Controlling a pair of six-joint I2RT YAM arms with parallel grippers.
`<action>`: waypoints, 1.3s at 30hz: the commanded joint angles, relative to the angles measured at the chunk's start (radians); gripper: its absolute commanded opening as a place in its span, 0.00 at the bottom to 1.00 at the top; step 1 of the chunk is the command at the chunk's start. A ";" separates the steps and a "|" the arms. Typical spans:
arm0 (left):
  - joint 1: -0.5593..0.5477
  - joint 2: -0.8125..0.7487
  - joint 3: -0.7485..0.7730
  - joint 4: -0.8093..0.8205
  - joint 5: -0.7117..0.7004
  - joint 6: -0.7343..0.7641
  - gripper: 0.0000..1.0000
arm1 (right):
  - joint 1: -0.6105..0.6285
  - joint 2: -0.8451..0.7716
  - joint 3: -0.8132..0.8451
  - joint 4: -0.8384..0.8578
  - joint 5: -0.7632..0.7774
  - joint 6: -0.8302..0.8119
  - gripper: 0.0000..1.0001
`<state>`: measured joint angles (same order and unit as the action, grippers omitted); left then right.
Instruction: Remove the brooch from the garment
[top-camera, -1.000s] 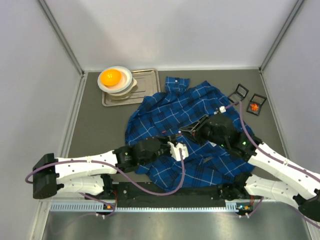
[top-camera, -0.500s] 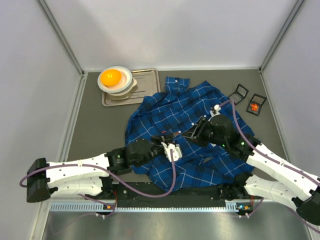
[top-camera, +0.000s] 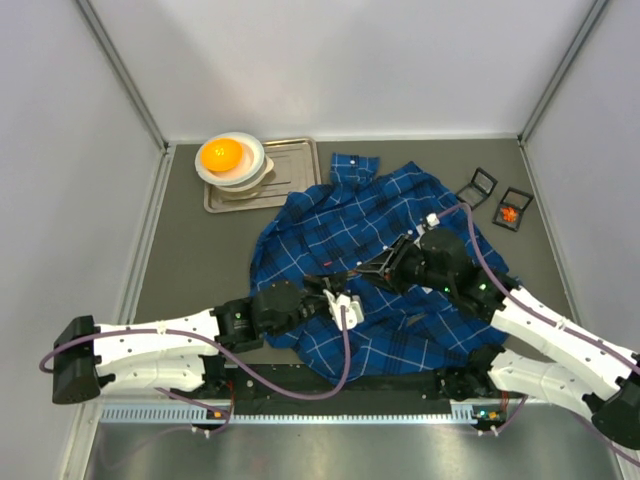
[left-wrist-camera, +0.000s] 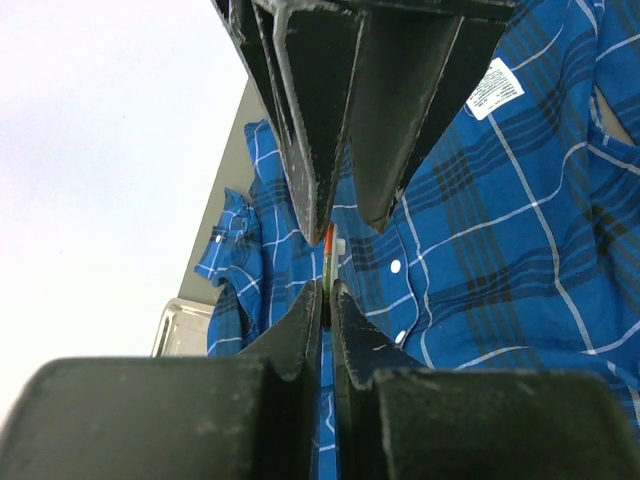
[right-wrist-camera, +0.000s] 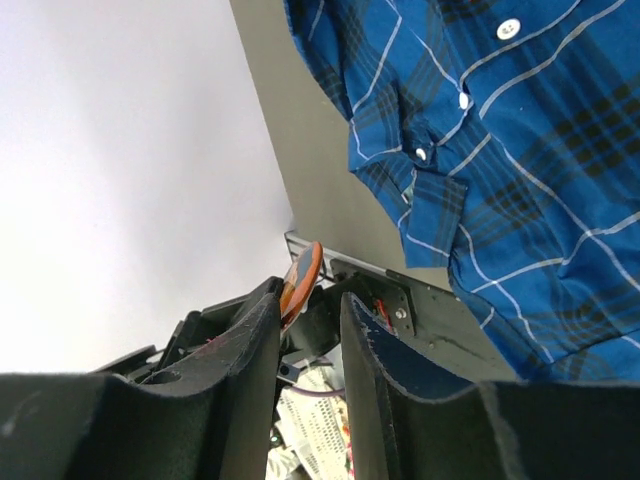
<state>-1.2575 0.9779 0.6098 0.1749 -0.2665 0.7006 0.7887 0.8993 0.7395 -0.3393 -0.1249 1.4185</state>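
Observation:
The garment (top-camera: 400, 210), a dark-blue plaid shirt with white buttons, lies crumpled across the table's middle. Both grippers meet tip to tip above its near half. My left gripper (top-camera: 338, 280) is shut on the edge of the brooch (left-wrist-camera: 330, 248), a thin round orange disc seen edge-on past the fingertips (left-wrist-camera: 312, 300). The right wrist view shows the brooch (right-wrist-camera: 301, 278) leaning against one of my right gripper's (right-wrist-camera: 310, 300) fingers, whose jaws stand apart around it with a gap on the other side. In the top view the right gripper (top-camera: 362, 270) reaches in from the right. Whether the brooch still hangs on the cloth is hidden.
A metal tray (top-camera: 290, 185) sits at the back left with stacked white bowls (top-camera: 248, 172) holding an orange ball (top-camera: 222, 154). Two small black boxes (top-camera: 481, 183) (top-camera: 514, 208) lie at the back right, one with something orange inside. Walls close in on three sides.
My left gripper drew back a little to the left, still shut. The right gripper followed leftward onto it; its jaws widened, then narrowed again.

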 joint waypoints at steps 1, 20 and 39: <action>-0.008 0.007 0.001 0.078 -0.020 0.031 0.00 | 0.021 0.007 0.009 0.066 -0.027 0.074 0.31; -0.045 0.057 -0.005 0.101 -0.097 0.091 0.00 | 0.073 0.003 -0.046 0.108 0.039 0.230 0.21; -0.114 0.068 -0.022 0.107 -0.140 0.138 0.00 | 0.081 -0.016 -0.077 0.111 0.122 0.260 0.00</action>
<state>-1.3495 1.0546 0.5941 0.2245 -0.4282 0.8261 0.8623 0.9077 0.6785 -0.2684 -0.0635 1.6779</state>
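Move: The brooch is already clear of the garment, its edge held in the left hand's shut fingertips, about 1 cm ahead and 1 cm to the right of the left hand. From the right hand, whose fingers are slightly open, it lies some 2 cm to the left and 1 cm higher, level fore and aft. The garment's white label lies about 16 cm to the right hand's right, about level fore and aft and roughly 15 cm below. The right hand edges about 1.5 cm to its left, slightly back and at first a little up, towards the brooch, then sinks about 1 cm while rolling some 15 degrees about its finger line (clockwise seen from behind the hand) and closing its slightly open fingers until they pinch the brooch's free edge close to the left fingertips. The left hand keeps its shut grip on the brooch, lowers it about 1.5 cm and rolls it roughly 10 degrees, clockwise as seen from behind that hand, to meet the right. ##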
